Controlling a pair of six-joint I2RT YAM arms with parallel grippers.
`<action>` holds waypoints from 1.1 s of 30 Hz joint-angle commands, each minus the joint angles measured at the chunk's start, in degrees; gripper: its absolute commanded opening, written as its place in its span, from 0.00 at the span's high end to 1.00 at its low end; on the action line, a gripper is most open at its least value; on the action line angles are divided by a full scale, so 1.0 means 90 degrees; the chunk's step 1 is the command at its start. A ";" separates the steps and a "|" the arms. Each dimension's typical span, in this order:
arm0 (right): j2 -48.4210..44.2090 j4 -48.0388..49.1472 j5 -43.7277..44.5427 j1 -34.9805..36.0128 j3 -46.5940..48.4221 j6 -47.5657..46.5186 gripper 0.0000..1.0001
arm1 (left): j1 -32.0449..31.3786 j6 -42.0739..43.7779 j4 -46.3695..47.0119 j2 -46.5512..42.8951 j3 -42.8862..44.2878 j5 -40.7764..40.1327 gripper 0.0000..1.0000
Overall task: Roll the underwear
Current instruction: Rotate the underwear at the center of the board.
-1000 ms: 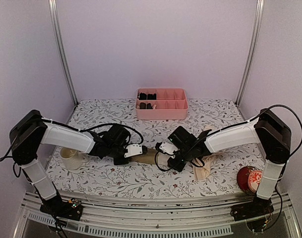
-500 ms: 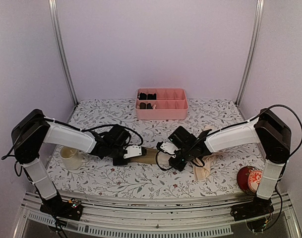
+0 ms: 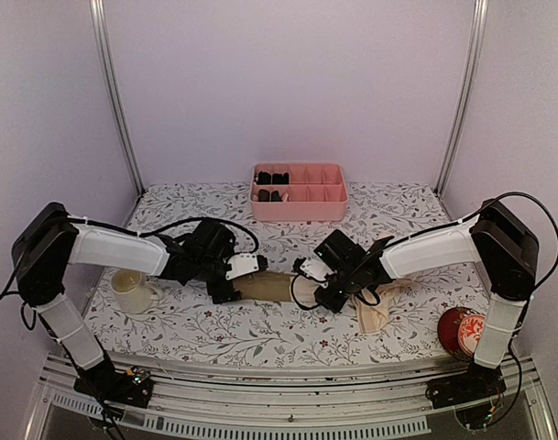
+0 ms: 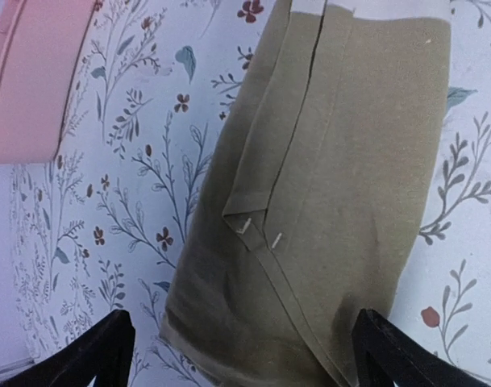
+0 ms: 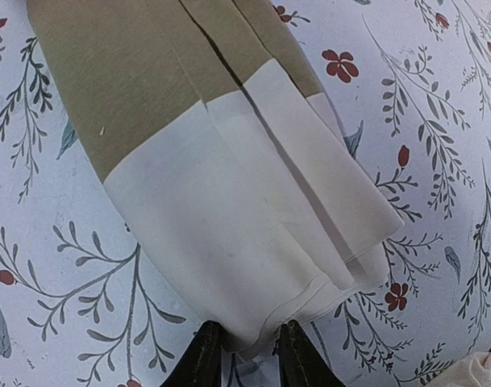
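The olive-brown underwear (image 3: 265, 287) lies folded in a long strip on the floral table between my two grippers. Its cream-white part (image 5: 253, 234) points toward my right gripper (image 5: 247, 359), whose narrow jaws are shut on that cream edge. My left gripper (image 4: 241, 363) is open, with one finger on each side of the olive end (image 4: 326, 210), low over the cloth. In the top view the left gripper (image 3: 225, 286) and right gripper (image 3: 320, 286) face each other. The pale peach-beige underwear (image 3: 375, 312) lies crumpled under the right arm.
A pink compartment tray (image 3: 298, 206) with small black bundles stands at the back centre; its corner shows in the left wrist view (image 4: 27, 81). A cream cup (image 3: 132, 291) stands by the left arm. A red round object (image 3: 460, 332) sits at the front right.
My left gripper has drawn back to the left, so more of the olive strip shows between the grippers. My right gripper has shifted slightly right, still holding the cream edge.
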 commanded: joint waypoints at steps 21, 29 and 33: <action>0.4012 -0.0833 0.1891 -0.1218 0.5502 -0.0500 0.50 | 0.1343 -0.0976 0.2345 -0.1171 -0.0826 -0.0013 0.01; 0.3277 -0.0393 0.1984 -0.1224 0.5146 -0.0281 0.33 | 0.1347 -0.0683 0.2228 -0.0591 -0.0619 -0.0446 0.02; 0.1537 -0.0031 0.1901 -0.1158 0.3427 -0.0136 0.29 | 0.1353 -0.0579 0.2243 -0.0307 -0.0523 -0.0750 0.01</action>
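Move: The right fingers still hold the near corner of the underwear's white end; its middle is about 11 cm to their left, 4 cm ahead and 1 cm lower. The peach cloth lies some 15 cm right and 6 cm ahead, the pink box about 38 cm ahead and 6 cm left. From the open left hand the underwear's middle is roughly 13 cm right, 3 cm ahead, 4 cm below. Right hand swings the underwear's corner forward, lets go, reaches some 25 cm and starts back; left moves clear, forward-left. ##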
